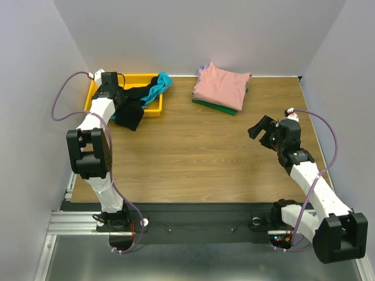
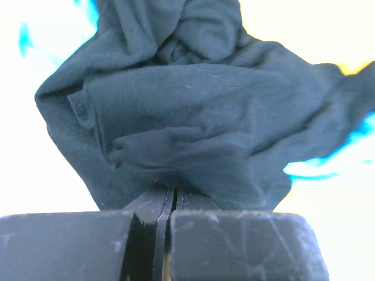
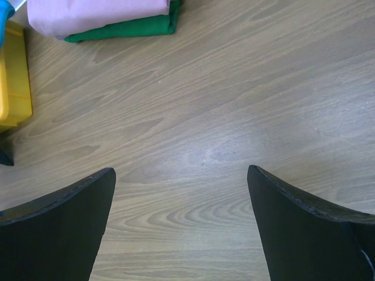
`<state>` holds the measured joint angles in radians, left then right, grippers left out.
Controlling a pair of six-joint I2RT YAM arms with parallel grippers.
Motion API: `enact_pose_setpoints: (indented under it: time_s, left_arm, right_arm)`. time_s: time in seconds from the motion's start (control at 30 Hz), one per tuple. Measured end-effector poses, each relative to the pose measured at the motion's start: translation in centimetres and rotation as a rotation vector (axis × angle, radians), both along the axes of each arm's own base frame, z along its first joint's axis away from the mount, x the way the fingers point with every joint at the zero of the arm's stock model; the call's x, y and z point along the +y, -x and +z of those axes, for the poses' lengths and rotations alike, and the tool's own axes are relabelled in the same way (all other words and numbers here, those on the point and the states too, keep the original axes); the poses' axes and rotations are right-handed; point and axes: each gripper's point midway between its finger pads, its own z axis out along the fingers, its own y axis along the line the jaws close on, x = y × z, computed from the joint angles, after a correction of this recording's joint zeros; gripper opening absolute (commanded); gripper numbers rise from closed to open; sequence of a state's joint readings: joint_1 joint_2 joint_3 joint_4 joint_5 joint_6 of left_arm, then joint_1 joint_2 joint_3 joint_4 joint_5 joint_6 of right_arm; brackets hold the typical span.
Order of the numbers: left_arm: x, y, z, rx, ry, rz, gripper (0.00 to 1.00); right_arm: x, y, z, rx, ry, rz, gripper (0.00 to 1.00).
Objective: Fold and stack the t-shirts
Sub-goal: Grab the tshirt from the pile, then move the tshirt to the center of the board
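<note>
A crumpled black t-shirt [image 1: 132, 111] hangs out of the yellow bin [image 1: 153, 109] at the back left and spills over its front rim onto the table. My left gripper [image 1: 119, 98] is shut on a fold of it. In the left wrist view the black t-shirt [image 2: 193, 117] bunches up just beyond the closed left gripper [image 2: 170, 196]. A teal t-shirt [image 1: 163, 82] lies in the bin's right end. A folded salmon-pink t-shirt [image 1: 221, 85] rests on a folded green one [image 1: 212, 107] at the back centre. My right gripper [image 1: 261, 126] hovers open over bare wood at the right, holding nothing.
The right wrist view shows the open right gripper [image 3: 181, 172] above the wooden tabletop [image 3: 222, 117], with the pink t-shirt [image 3: 99, 14] on the green t-shirt [image 3: 129, 27] ahead and the bin's corner [image 3: 14, 76] to the left. Grey walls enclose the table.
</note>
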<state>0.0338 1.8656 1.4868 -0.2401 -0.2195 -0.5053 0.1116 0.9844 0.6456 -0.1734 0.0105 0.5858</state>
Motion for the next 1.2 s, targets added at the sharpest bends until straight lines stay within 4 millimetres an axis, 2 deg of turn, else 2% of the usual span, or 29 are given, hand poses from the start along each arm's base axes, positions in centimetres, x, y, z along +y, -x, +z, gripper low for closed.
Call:
enact_pose_setpoints:
  time_s: [0.03, 0.13, 0.2, 0.3, 0.37, 0.43, 0.6, 0.67, 0.77, 0.8, 0.87, 0.97, 1.0, 1.17, 1.2]
  left_arm:
    - [-0.1, 0.0, 0.8, -0.018, 0.002, -0.007, 0.00]
    - [-0.7, 0.4, 4.9, -0.117, 0.010, -0.040, 0.00]
    - [-1.1, 1.3, 8.9, -0.202, 0.013, -0.064, 0.00]
    - [-1.5, 2.9, 16.1, -0.370, 0.008, -0.088, 0.00]
    - [-1.7, 3.7, 19.4, -0.442, 0.004, -0.102, 0.00]
    - [-2.4, 4.7, 24.7, -0.558, 0.004, -0.138, 0.00]
    - [-4.4, 6.3, 32.4, -0.724, 0.018, -0.237, 0.00]
    - [-6.0, 7.3, 35.7, -0.794, 0.030, -0.296, 0.00]
    - [-9.5, 9.2, 38.6, -0.860, 0.058, -0.391, 0.00]
    - [-11.3, 10.3, 39.5, -0.882, 0.076, -0.440, 0.00]
    - [-16.3, 13.4, 41.0, -0.916, 0.125, -0.571, 0.00]
    - [-21.3, 17.2, 42.6, -0.954, 0.188, -0.734, 0.00]
    - [-23.4, 19.0, 43.4, -0.973, 0.224, -0.811, 0.00]
    - [-28.7, 24.0, 44.9, -1.009, 0.317, -0.999, 0.00]
    - [-30.4, 25.5, 44.9, -1.004, 0.343, -1.059, 0.00]
  right_arm:
    - [0.0, 0.0, 0.1, -0.006, 0.001, 0.001, 1.00]
    - [0.0, 0.1, 0.6, -0.022, 0.003, 0.003, 1.00]
    - [0.0, 0.1, 0.8, -0.030, 0.003, 0.004, 1.00]
    - [0.0, 0.2, 1.1, -0.039, 0.004, 0.005, 1.00]
    - [-0.1, 0.2, 1.3, -0.048, 0.004, 0.005, 1.00]
    - [0.0, 0.4, 1.4, -0.053, 0.002, 0.011, 1.00]
    - [0.2, 0.6, 2.0, -0.072, -0.004, 0.023, 1.00]
    - [0.3, 0.7, 2.3, -0.080, -0.006, 0.026, 1.00]
    - [0.3, 0.8, 2.7, -0.092, -0.010, 0.031, 1.00]
    - [0.4, 0.8, 2.7, -0.095, -0.011, 0.032, 1.00]
    - [0.4, 0.9, 3.0, -0.102, -0.012, 0.032, 1.00]
    - [0.4, 1.0, 3.4, -0.116, -0.013, 0.033, 1.00]
    - [0.3, 1.1, 3.7, -0.129, -0.014, 0.033, 1.00]
    - [-0.1, 2.0, 5.1, -0.193, -0.011, 0.012, 1.00]
    - [-0.4, 2.1, 5.3, -0.204, -0.007, -0.002, 1.00]
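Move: My left hand already has the black t-shirt pinched over the yellow bin, whose middle lies some 10 cm below and about 2 cm farther out. The clear middle of the table, where I take the shirt, is roughly 22 cm back, 31 cm right and 14 cm down. The blue cloth is about 14 cm right and 3 cm ahead; the folded pile, about 42 cm right and 4 cm ahead. From my right hand the table middle lies some 23 cm left, level with it. Keeping the black t-shirt pinched, I pull my left hand steeply up out of the bin, about 45 cm in all and easing back as it climbs, then sweep it back and to my right over the open table, some 30 cm each way. Meanwhile the wrist tips the fingers from down to upward and swings about 60 degrees clockwise. My open, empty right hand rises about 5 cm. ##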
